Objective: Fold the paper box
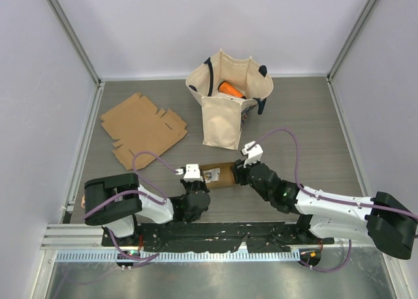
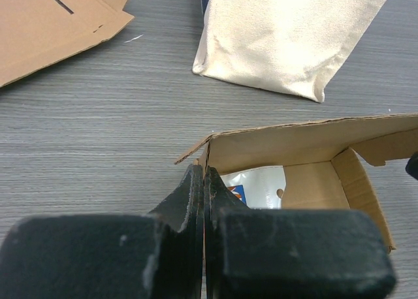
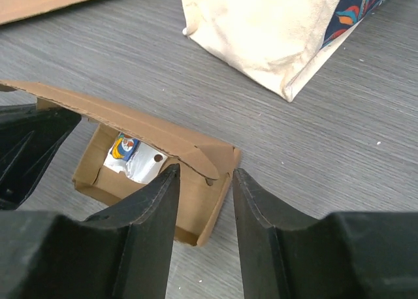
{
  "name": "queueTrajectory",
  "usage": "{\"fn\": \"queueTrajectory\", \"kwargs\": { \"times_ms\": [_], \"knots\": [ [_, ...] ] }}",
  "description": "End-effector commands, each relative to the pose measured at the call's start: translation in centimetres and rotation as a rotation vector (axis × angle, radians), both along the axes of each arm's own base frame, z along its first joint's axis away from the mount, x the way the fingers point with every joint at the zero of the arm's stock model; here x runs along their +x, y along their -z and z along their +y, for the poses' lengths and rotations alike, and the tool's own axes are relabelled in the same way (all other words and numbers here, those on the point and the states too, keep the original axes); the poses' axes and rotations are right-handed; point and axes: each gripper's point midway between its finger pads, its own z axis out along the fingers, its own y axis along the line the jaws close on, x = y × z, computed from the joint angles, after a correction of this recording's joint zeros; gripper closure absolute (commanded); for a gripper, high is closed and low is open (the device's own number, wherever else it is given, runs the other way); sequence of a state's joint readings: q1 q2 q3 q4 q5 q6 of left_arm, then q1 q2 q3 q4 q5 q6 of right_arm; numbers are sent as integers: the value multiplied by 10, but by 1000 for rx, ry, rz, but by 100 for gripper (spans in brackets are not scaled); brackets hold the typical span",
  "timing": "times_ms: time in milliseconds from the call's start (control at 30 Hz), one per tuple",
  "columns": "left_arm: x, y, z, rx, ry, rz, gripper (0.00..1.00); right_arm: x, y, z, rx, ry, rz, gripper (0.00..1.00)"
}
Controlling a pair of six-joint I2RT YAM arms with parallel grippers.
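Observation:
A small brown paper box [image 1: 219, 175] lies open-topped on the table between my two grippers, its lid flap [image 3: 130, 126] standing up along the far side. A silver and blue pouch [image 2: 258, 185] lies inside it. My left gripper [image 2: 203, 175] is shut on the box's left end wall, a thin cardboard edge pinched between the jaws. At the other end, my right gripper [image 3: 206, 175] stands open and straddles the right end wall [image 3: 219, 194], one finger inside the box and one outside. In the top view the left gripper [image 1: 193, 175] and the right gripper [image 1: 240, 172] face each other across the box.
A cream tote bag [image 1: 228, 106] with an orange object [image 1: 230, 89] inside stands just behind the box. A flat unfolded cardboard blank [image 1: 140, 128] lies at the back left. White walls with metal rails [image 1: 83, 149] enclose the table.

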State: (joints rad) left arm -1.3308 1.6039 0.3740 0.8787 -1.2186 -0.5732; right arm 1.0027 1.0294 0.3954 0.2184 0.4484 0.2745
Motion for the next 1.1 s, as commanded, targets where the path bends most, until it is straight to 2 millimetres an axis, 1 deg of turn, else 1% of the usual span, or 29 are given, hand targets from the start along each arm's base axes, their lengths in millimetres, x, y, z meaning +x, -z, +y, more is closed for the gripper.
{"fn": "queueTrajectory", "kwargs": {
  "times_ms": [0, 100, 133, 200, 233, 267, 333, 367, 400, 433, 467, 600, 633, 700, 733, 767, 800, 833, 867, 900, 933, 967, 1067],
  "knots": [
    [2, -10, -1, -27, -26, -27, 100, 17, -39, 9, 150, 14, -168, 59],
    [2, -11, -2, -25, -24, -28, 100, 17, -30, 13, 128, -5, -155, 67],
    [2, -11, -2, -24, -22, -29, 100, 17, -28, 14, 123, -8, -150, 71],
    [2, -12, -2, -22, -23, -31, 100, 17, -23, 15, 114, -4, -133, 75],
    [2, -13, -3, -21, -24, -32, 100, 17, -22, 15, 123, 5, -120, 80],
    [3, -13, -4, -12, -23, -34, 100, 18, -23, 16, 133, 15, -113, 83],
    [4, -16, -6, -7, -23, -38, 100, 20, -20, 14, 146, 51, -84, 93],
    [4, -16, -7, 7, -22, -39, 100, 21, -24, 17, 200, 83, -57, 96],
    [4, -17, -8, 10, -21, -40, 100, 23, -20, 13, 198, 123, -34, 99],
    [5, -19, -11, 4, -22, -43, 100, 23, -21, 15, 253, 161, 5, 99],
    [5, -18, -12, 7, -21, -42, 100, 24, -25, 17, 266, 165, 14, 99],
    [4, -14, -19, -24, 6, -27, 100, 22, -25, 12, 284, 189, -42, 99],
    [4, -12, -20, -32, 9, -23, 100, 23, -20, 8, 272, 206, -47, 99],
    [3, -8, -21, -62, 13, -12, 100, 21, -15, 6, 272, 209, -71, 99],
    [2, -7, -21, -77, 13, -9, 100, 20, -6, -2, 243, 236, -86, 99],
    [2, -5, -20, -90, 12, -6, 100, 15, -13, 4, 262, 211, -126, 99],
    [1, -2, -20, -108, 11, 1, 100, 13, -13, 1, 258, 220, -152, 99],
    [1, -1, -22, -118, 16, 3, 100, 10, 0, -7, 224, 235, -164, 99],
    [0, 1, -23, -118, 22, 6, 100, 10, -10, -7, 274, 243, -199, 99],
    [1, 5, -23, -110, 22, 8, 100, 8, -8, -8, 260, 237, -218, 99],
    [0, 4, -25, -123, 31, 7, 100, 5, -2, -13, 248, 240, -222, 99],
    [-1, 7, -25, -120, 33, 7, 100, 6, -5, -13, 263, 248, -239, 99],
    [-2, 8, -25, -125, 29, 2, 100, 0, 1, -12, 241, 246, -249, 99]
  ]
}}
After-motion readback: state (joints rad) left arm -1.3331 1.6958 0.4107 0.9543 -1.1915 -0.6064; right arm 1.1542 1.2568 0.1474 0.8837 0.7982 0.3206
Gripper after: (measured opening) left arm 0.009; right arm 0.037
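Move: The right hand hovers open just short of the box's far right corner: that upper corner is about 2 cm ahead of the hand, in line with it, and 1 cm below. The box's middle is some 7 cm left of the hand, 2 cm back and 5 cm down; the cloth bag stands roughly 20 cm ahead and 4 cm left. From the left hand, already pinching the far left corner, the right corner lies about 11 cm to its right, 1 cm ahead and level. Ease the right gripper about 1 cm forward over the box's far right corner and shut it fully, pinching the cardboard there. Then carry it back, down and a little right, some 2 cm each in back and down, turning it about 10 degrees clockwise and levelling the fingertips. Keep the left gripper shut on its corner and bring it 2 cm right, sinking slightly at the end. ##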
